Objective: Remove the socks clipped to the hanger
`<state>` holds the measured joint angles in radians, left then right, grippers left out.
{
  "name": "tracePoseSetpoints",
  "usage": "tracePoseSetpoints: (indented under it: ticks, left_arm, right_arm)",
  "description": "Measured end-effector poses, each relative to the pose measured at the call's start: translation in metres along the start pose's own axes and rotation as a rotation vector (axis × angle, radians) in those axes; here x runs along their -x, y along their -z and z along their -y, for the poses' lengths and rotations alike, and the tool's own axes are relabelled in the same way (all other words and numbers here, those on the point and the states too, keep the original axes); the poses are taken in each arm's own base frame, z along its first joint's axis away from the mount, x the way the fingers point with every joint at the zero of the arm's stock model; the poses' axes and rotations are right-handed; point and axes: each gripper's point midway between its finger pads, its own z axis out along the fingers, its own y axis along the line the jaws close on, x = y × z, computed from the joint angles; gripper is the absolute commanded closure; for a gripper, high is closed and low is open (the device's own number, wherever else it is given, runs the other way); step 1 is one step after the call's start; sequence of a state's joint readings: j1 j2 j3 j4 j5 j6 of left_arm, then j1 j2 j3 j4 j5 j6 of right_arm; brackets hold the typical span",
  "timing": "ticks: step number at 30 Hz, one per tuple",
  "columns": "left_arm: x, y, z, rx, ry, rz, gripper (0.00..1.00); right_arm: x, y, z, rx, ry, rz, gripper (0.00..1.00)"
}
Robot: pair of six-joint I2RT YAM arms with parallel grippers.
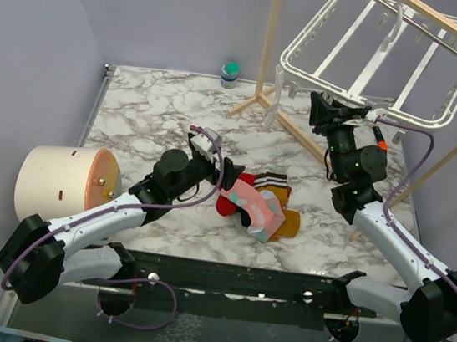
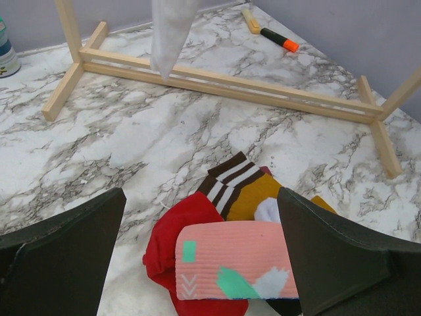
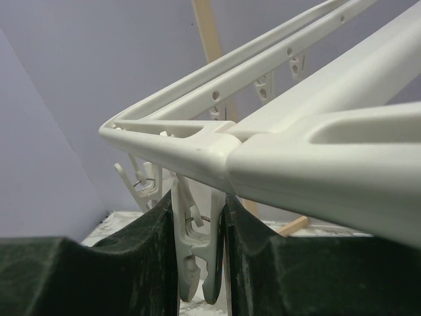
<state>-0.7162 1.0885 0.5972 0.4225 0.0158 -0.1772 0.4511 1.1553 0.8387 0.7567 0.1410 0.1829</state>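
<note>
Several socks lie in a pile on the marble table: a pink sock with teal marks (image 1: 253, 206) (image 2: 237, 263) on top, a red one (image 2: 174, 230), a maroon-and-white striped one (image 2: 227, 181) and a mustard one (image 2: 263, 194). My left gripper (image 1: 216, 169) (image 2: 200, 217) is open and empty, just left of and above the pile. The white hanger (image 1: 378, 56) (image 3: 316, 164) hangs tilted from the wooden rack. My right gripper (image 1: 325, 108) (image 3: 200, 217) is shut on a white clip (image 3: 197, 243) at the hanger's near-left corner. A pale sock (image 2: 170, 29) (image 1: 273, 99) hangs down beside it.
The wooden rack stand (image 1: 270, 50) has its foot bars (image 2: 217, 82) on the table behind the pile. An orange marker (image 2: 279, 39) lies at the back right. A teal-capped bottle (image 1: 229, 73) stands at the back. A beige drum (image 1: 58, 182) lies at the left.
</note>
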Motion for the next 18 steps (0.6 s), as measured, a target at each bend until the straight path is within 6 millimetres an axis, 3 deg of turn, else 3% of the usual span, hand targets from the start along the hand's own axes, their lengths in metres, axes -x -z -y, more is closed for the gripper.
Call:
tracePoseSetpoints:
  ticks: [9, 18]
  left_arm:
    - [-0.003, -0.010, -0.010, 0.023, 0.001, 0.008, 0.01]
    - [-0.005, -0.061, -0.039, 0.049, -0.006, -0.011, 0.01]
  right_arm:
    - [0.000, 0.000, 0.000, 0.002, 0.000, -0.001, 0.98]
    - [-0.002, 0.000, -0.002, 0.011, 0.001, -0.007, 0.98]
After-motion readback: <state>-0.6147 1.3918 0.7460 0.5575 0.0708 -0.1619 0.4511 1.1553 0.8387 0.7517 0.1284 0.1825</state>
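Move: The white sock, still hanging from the hanger, is some 15 cm ahead of the open left hand and 9 cm to its right, its middle about 5 cm above. Under that hand, roughly 21 cm down, lies the pile: the pink sock about 3 cm back and 8 cm right, the mustard sock 1 cm back and 15 cm right. From the right hand the white sock is about 11 cm left, 4 cm farther out and 12 cm down. The white sock is approached by the left hand, which starts slowly, then speeds up forward about 7 cm, leaving the pile of socks behind and sinking a little as it goes. Its fingers stay wide open, pointing forward and right, nearly level, and touch nothing. The right hand stays in place with its grip on the hanger's clip. ##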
